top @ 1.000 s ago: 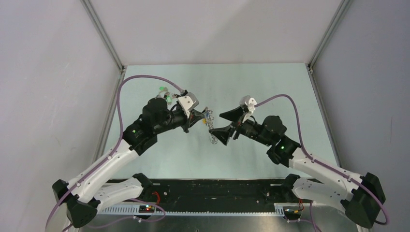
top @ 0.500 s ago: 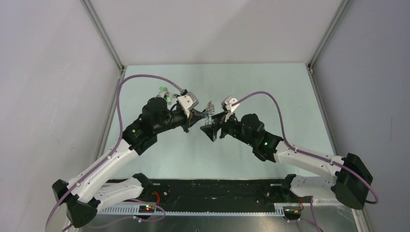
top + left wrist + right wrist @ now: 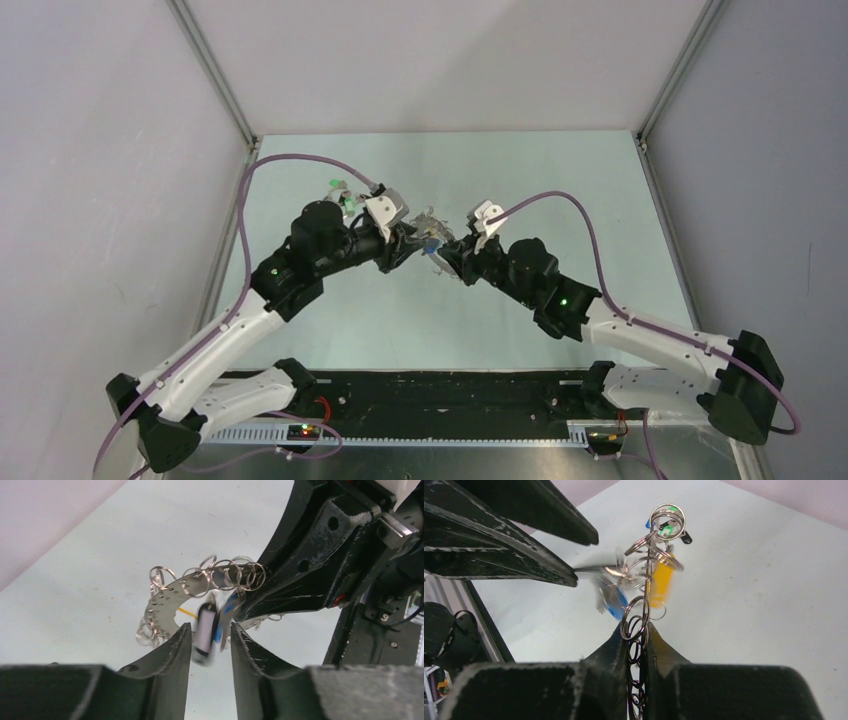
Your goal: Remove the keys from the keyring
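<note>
The keyring (image 3: 430, 226) hangs in the air between my two grippers. In the left wrist view it is a flat silver plate (image 3: 165, 592) with small loops round its rim. My right gripper (image 3: 637, 630) is shut on the ring's edge (image 3: 640, 607); it also shows in the top view (image 3: 442, 254). Keys hang from the loops: yellow (image 3: 659, 582), blue (image 3: 614, 600), green (image 3: 666, 529) and black (image 3: 685, 539). My left gripper (image 3: 210, 630) is open, its fingertips either side of a blurred pale key (image 3: 204, 635) and the blue key (image 3: 227, 607). It shows in the top view too (image 3: 410, 243).
The pale green table (image 3: 560, 180) lies below, with grey walls on three sides. A small green-and-white thing (image 3: 340, 192) lies on the table behind the left arm. The black base rail (image 3: 450, 395) runs along the near edge.
My right gripper was wide open to the right of the ring. It has moved left and shut on the ring. The keys now swing and blur.
</note>
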{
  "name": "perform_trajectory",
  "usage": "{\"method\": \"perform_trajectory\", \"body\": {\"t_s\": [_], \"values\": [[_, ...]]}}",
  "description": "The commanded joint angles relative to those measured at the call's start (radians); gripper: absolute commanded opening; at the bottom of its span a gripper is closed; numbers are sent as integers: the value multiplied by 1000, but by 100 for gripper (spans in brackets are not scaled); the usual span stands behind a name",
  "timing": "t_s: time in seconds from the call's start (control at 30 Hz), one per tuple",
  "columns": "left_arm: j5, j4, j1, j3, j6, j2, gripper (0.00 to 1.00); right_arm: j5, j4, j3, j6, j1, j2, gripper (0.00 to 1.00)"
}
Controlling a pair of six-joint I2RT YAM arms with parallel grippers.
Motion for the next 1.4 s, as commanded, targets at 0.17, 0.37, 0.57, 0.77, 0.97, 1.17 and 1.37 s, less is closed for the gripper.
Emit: {"method": "perform_trajectory", "body": {"t_s": [0.17,0.37,0.57,0.77,0.97,1.17,1.37], "values": [[-249,68,25,3,51,-117,67,-13,-21,23,-217,-38,-96,0],[-297,81,40,-21,89,-129,73,-145,-39,23,-364,-80,-133,0],[-300,83,43,-41,134,-123,73,-454,-59,5,-536,-154,-209,0],[-318,84,47,-48,140,-124,74,-848,122,-43,-369,-340,-276,0],[-314,83,50,-46,125,-105,75,-805,153,-14,164,-480,-227,0],[-320,83,51,-49,131,-99,75,-617,-260,123,573,-538,-147,0],[-291,83,50,-58,158,-79,75,-786,-343,139,925,-630,-112,0]]}}
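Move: The right hand already grips the keyring's rim; the ring's middle lies about 3 cm to its left, 2 cm ahead and 2 cm lower. From the left hand, whose fingers are just parted, that middle is some 3 cm to the right, 1 cm ahead and 4 cm down. The blue tag hangs about 2 cm to the left hand's right, level with it and 5 cm below. The green-tagged keys lie on the table roughly 18 cm left of the left hand, 13 cm ahead and 26 cm below. Rightward, some 8 cm in all, the right hand carries the keyring away from the left hand, arching about 7 cm up and a little back before coming partly down and forward. It keeps its pinch, rolling the wrist first one way, then well back the other, ending about 40 degrees over. The left hand opens wide and withdraws left and forward, rising first, then easing down, its fingers swinging counter-clockwise. ##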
